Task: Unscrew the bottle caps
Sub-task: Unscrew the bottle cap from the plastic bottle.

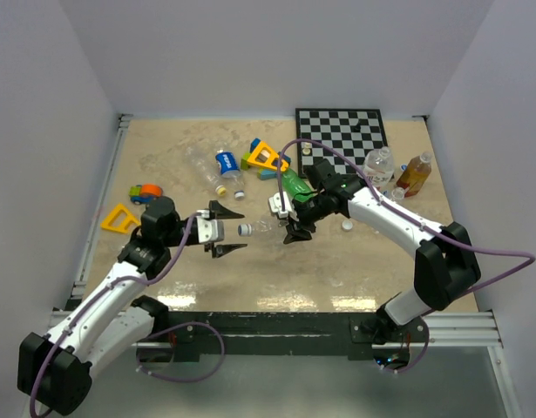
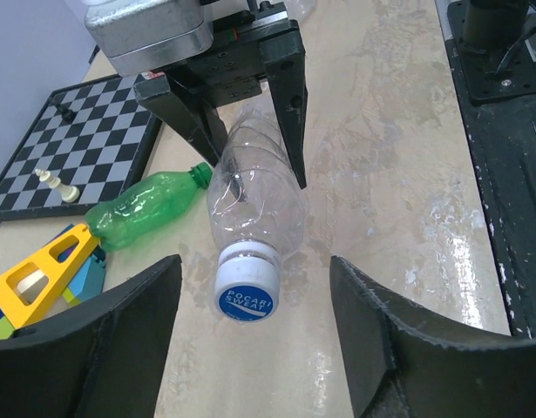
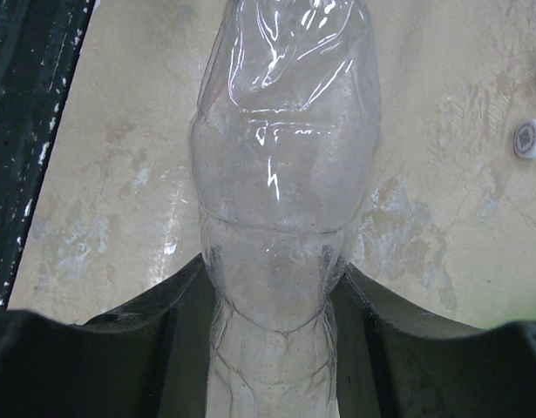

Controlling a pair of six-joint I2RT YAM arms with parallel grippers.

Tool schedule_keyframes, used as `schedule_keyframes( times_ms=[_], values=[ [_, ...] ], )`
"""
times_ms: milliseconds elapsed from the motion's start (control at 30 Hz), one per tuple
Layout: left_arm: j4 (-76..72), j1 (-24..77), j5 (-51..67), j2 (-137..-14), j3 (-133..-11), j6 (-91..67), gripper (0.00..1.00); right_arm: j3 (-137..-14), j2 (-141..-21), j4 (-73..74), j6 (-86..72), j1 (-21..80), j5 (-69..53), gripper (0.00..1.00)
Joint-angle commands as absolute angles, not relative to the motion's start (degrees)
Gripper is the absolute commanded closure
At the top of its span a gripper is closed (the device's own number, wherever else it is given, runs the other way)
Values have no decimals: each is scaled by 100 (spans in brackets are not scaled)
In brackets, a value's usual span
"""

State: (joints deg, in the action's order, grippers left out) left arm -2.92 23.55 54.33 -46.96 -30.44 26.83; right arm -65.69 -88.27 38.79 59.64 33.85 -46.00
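Note:
A clear plastic bottle point(image 1: 266, 224) hangs tilted above the table, and my right gripper point(image 1: 295, 225) is shut on its body point(image 3: 285, 174). Both right fingers point(image 2: 289, 104) press the bottle's sides. Its white cap with a blue top point(image 2: 246, 294) points at my left gripper point(image 1: 241, 231). The left gripper point(image 2: 254, 270) is open, one finger on each side of the cap point(image 1: 245, 230), with a gap on both sides. A green bottle point(image 2: 145, 209) lies on the table behind the clear one. A loose white cap point(image 3: 529, 138) rests on the table near the right arm point(image 1: 347, 225).
A chessboard point(image 1: 342, 131) with small pale pieces lies at the back right. Two upright bottles point(image 1: 378, 165) point(image 1: 416, 172) stand beside it. A blue-labelled bottle point(image 1: 226, 165) and toy blocks point(image 1: 266, 157) lie at the back centre. A yellow triangle point(image 1: 119, 218) and a toy car point(image 1: 145, 192) sit left.

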Motion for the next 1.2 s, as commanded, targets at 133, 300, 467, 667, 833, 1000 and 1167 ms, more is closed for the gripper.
schedule_keyframes(
  times_ms=[133,300,467,667,833,1000,1167],
  values=[
    [-615,2364,5713,-4974,-3322,2795,37,-6688,-8798,3955,6064,3410,-4711,92],
    [-536,2373,5660,-5010,-3313,2839,43,-6688,-8780,3955,6073,3410,-4720,92],
    [-483,2373,5616,-5054,-3340,2865,48,-6688,-8789,3964,6091,3410,-4720,92],
    [-404,2373,5581,-5071,-3349,2909,49,-6688,-8780,3973,6082,3410,-4720,92],
    [-352,2382,5537,-5106,-3357,2962,50,-6688,-8780,3964,6082,3410,-4729,92],
    [-325,2382,5511,-5133,-3366,2971,50,-6688,-8789,3973,6082,3410,-4729,92],
    [-290,2373,5502,-5150,-3392,2971,57,-6697,-8780,3981,6091,3410,-4729,92]
  ],
)
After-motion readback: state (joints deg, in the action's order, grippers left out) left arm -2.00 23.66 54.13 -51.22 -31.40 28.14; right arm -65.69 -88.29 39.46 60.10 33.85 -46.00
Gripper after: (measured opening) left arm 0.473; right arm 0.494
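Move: The white cap is almost between the left fingertips, about 2 cm to the right of the hand point, 1 cm ahead and 2 cm below. Its bottle runs on to the right, its middle some 9 cm right of the hand, 1 cm ahead and 4 cm below. On the table, roughly 18 cm below, the blue-labelled bottle lies about 18 cm ahead and 2 cm left, the green bottle 15 cm ahead and 19 cm right. From the right hand, which holds the bottle, the cap is about 11 cm left, 1 cm back and 3 cm above. The left hand sinks about 1.5 cm, easing forward, its fingers closing around the cap; the right keeps gripping the bottle. ##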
